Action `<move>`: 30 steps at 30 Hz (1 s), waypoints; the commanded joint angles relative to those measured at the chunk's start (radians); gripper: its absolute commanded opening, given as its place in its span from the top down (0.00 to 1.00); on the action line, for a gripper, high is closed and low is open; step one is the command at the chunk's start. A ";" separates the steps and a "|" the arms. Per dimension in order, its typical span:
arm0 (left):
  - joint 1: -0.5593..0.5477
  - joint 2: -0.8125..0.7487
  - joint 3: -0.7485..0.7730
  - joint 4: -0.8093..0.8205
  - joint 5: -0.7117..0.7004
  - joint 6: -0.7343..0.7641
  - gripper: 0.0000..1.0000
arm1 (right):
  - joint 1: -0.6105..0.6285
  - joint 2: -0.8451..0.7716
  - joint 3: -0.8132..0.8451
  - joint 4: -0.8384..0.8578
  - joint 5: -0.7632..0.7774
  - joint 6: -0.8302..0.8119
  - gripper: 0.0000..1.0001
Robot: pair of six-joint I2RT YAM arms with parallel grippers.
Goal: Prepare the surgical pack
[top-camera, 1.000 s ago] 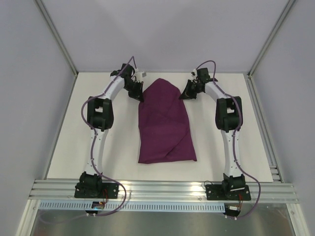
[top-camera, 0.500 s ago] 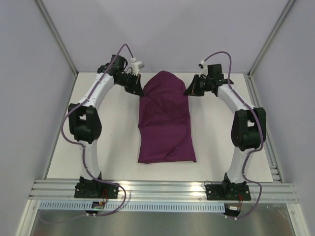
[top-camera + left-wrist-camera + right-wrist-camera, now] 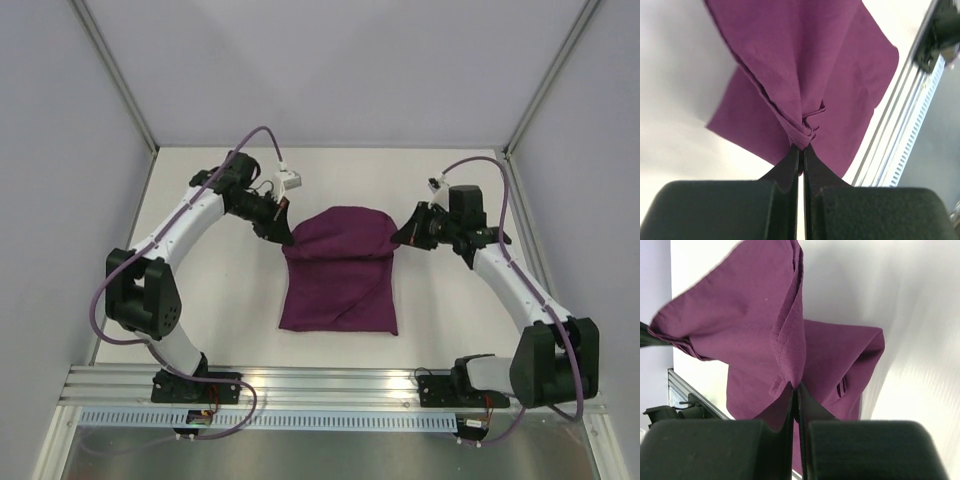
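Observation:
The surgical pack shows only as a dark purple cloth (image 3: 338,275) lying mid-table, its far part lifted and doubled back toward the near edge. My left gripper (image 3: 285,238) is shut on the cloth's left fold corner (image 3: 805,134). My right gripper (image 3: 399,240) is shut on the right fold corner (image 3: 790,371). In both wrist views the cloth (image 3: 805,60) (image 3: 750,325) hangs from the pinched edges over the white table. Whatever lies under the cloth is hidden.
White table top (image 3: 200,290) is walled by grey panels at the left, right and back. An aluminium rail (image 3: 330,385) carrying both arm bases runs along the near edge, also seen as the rail (image 3: 900,115) in the left wrist view.
Both grippers have pulled the cloth's far end up and toward the near edge. The long pointed shape has become a shorter, folded one, and both arms have swung outward.

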 commanded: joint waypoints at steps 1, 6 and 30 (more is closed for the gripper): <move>-0.077 -0.062 -0.105 -0.006 -0.024 0.112 1.00 | -0.003 -0.123 -0.111 0.022 0.062 0.043 0.99; -0.079 -0.099 -0.219 0.022 -0.108 0.130 1.00 | -0.001 -0.209 -0.287 0.044 0.072 0.107 1.00; -0.116 -0.024 -0.306 0.023 -0.211 0.296 1.00 | -0.003 0.108 0.142 -0.173 0.095 -0.059 0.18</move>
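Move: The near part of the purple cloth lies flat on the table, its middle about 7 cm back, 12 cm right and 16 cm below the left hand, which holds one raised corner of the cloth. Its near left corner is some 17 cm back and 2 cm left of that hand. From the right hand, holding the other raised corner, that same middle is 9 cm back, 12 cm left and 15 cm below; the near right corner is some 20 cm back and 1 cm right. Back and down together, both hands carry their raised corners over the near part of the cloth. The left sinks about 10 cm while drawing back 7, its fingers tipping steeper, and keeps its pinch above the table. The right goes back and down some 12 cm, opens wide to let go of its corner, then returns forward and up to nearly its starting place, fingers open. ##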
